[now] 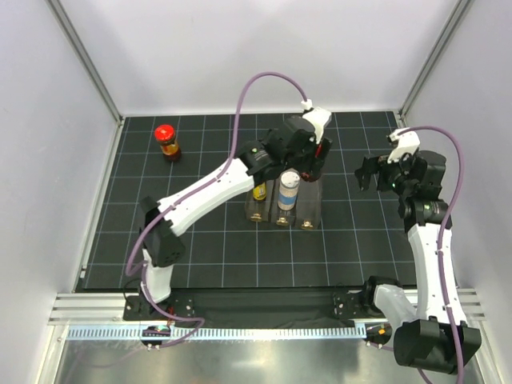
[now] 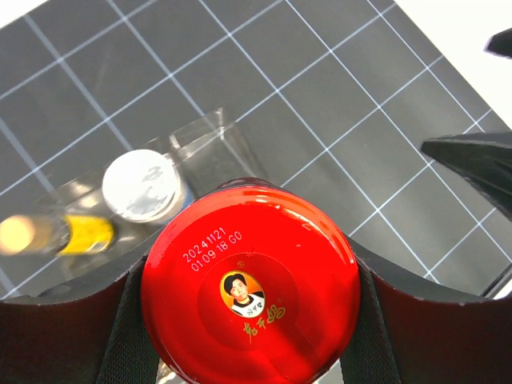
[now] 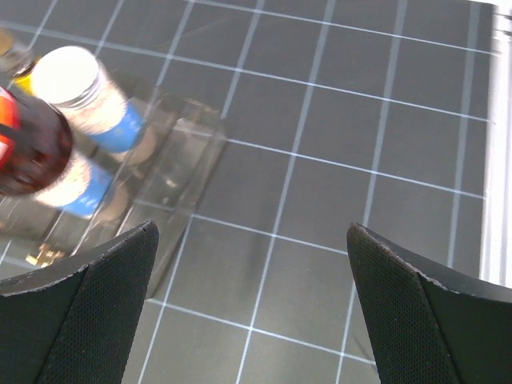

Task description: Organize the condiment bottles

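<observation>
My left gripper (image 1: 314, 160) is shut on an amber jar whose red cap (image 2: 250, 288) fills the left wrist view, a finger on each side. The jar (image 3: 28, 148) hangs over the right end of the clear rack (image 1: 308, 210). In the rack stand a white blue-labelled bottle (image 1: 289, 189) (image 2: 140, 186) (image 3: 84, 92) and a slim yellow-labelled bottle (image 1: 259, 192) (image 2: 80, 232). A second red-capped jar (image 1: 166, 140) stands alone at the far left of the mat. To the right of the rack, my right gripper (image 1: 370, 172) (image 3: 252, 280) is open with only mat between its fingers.
The black gridded mat (image 1: 200, 232) is bounded by white walls and metal posts at the back and sides. The rack's right slot (image 3: 180, 152) shows as clear plastic. The right gripper's fingers (image 2: 480, 160) reach into the left wrist view.
</observation>
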Robot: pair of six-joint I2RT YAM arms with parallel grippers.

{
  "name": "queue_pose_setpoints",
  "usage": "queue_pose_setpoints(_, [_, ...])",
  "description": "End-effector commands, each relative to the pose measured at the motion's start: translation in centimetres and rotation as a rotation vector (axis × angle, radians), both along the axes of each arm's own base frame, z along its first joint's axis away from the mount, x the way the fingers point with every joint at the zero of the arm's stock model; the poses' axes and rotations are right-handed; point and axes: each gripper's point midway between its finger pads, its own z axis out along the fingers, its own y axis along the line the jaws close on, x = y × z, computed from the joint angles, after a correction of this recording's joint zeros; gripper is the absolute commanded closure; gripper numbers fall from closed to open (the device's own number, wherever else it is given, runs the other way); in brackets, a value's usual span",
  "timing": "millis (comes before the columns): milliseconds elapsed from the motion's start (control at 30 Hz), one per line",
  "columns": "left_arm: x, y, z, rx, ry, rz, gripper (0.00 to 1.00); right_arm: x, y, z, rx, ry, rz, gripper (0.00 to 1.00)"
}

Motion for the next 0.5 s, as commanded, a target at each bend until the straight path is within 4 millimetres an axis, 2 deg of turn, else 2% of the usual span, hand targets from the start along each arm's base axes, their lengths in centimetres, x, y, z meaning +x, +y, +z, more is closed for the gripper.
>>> queue_pose_setpoints(0, [0.9, -2.4, 7.0, -0.197, -0.118, -0.026, 1.0, 0.4, -1.9, 2.2, 0.004, -0.089, -0.107, 0.0])
queue_pose_setpoints(100, [1.6, -3.8, 6.0, -0.195, -0.113, -0.033, 1.0, 0.3, -2.5, 2.5, 0.008, -0.102, -0.135, 0.0])
queue_pose_setpoints(133, [1.9, -4.0, 6.2, -0.199, -0.124, -0.034, 1.0, 0.3, -2.5, 2.5, 0.011, -0.102, -0.137, 0.01])
queue_pose_setpoints(167, [2.3, -4.6, 5.3, -0.187, -0.12, -0.036, 1.0, 0.3, -2.7, 2.5, 0.012, -0.104, -0.142, 0.0])
queue_pose_setpoints(467, [4.4, -6.1, 2.8, -0.123, -0.161, -0.028, 1.0, 0.0, -2.9, 3.0, 0.016, -0.127, -0.152, 0.0])
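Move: The empty right compartment of the clear rack, where the held red-lidded bottle is headed, has its middle about 3 cm ahead of the left hand, 3 cm to its right and some 16 cm below. Of the two white jars in the middle compartment, the rear one is roughly 7 cm ahead and 6 cm left, the front one 6 cm left and 1 cm back. From the right hand that compartment is about 12 cm left, 2 cm ahead and 12 cm down. The red-lidded bottle, still pinched in the left gripper with its grip unchanged, is lowered about 5 cm towards the right compartment while also being carried nearly 5 cm right and 3 cm forward, clear of the white jars, slowing as it goes. The open, empty right hand backs off some 3 cm to the right, rising slightly and turning a little clockwise. ##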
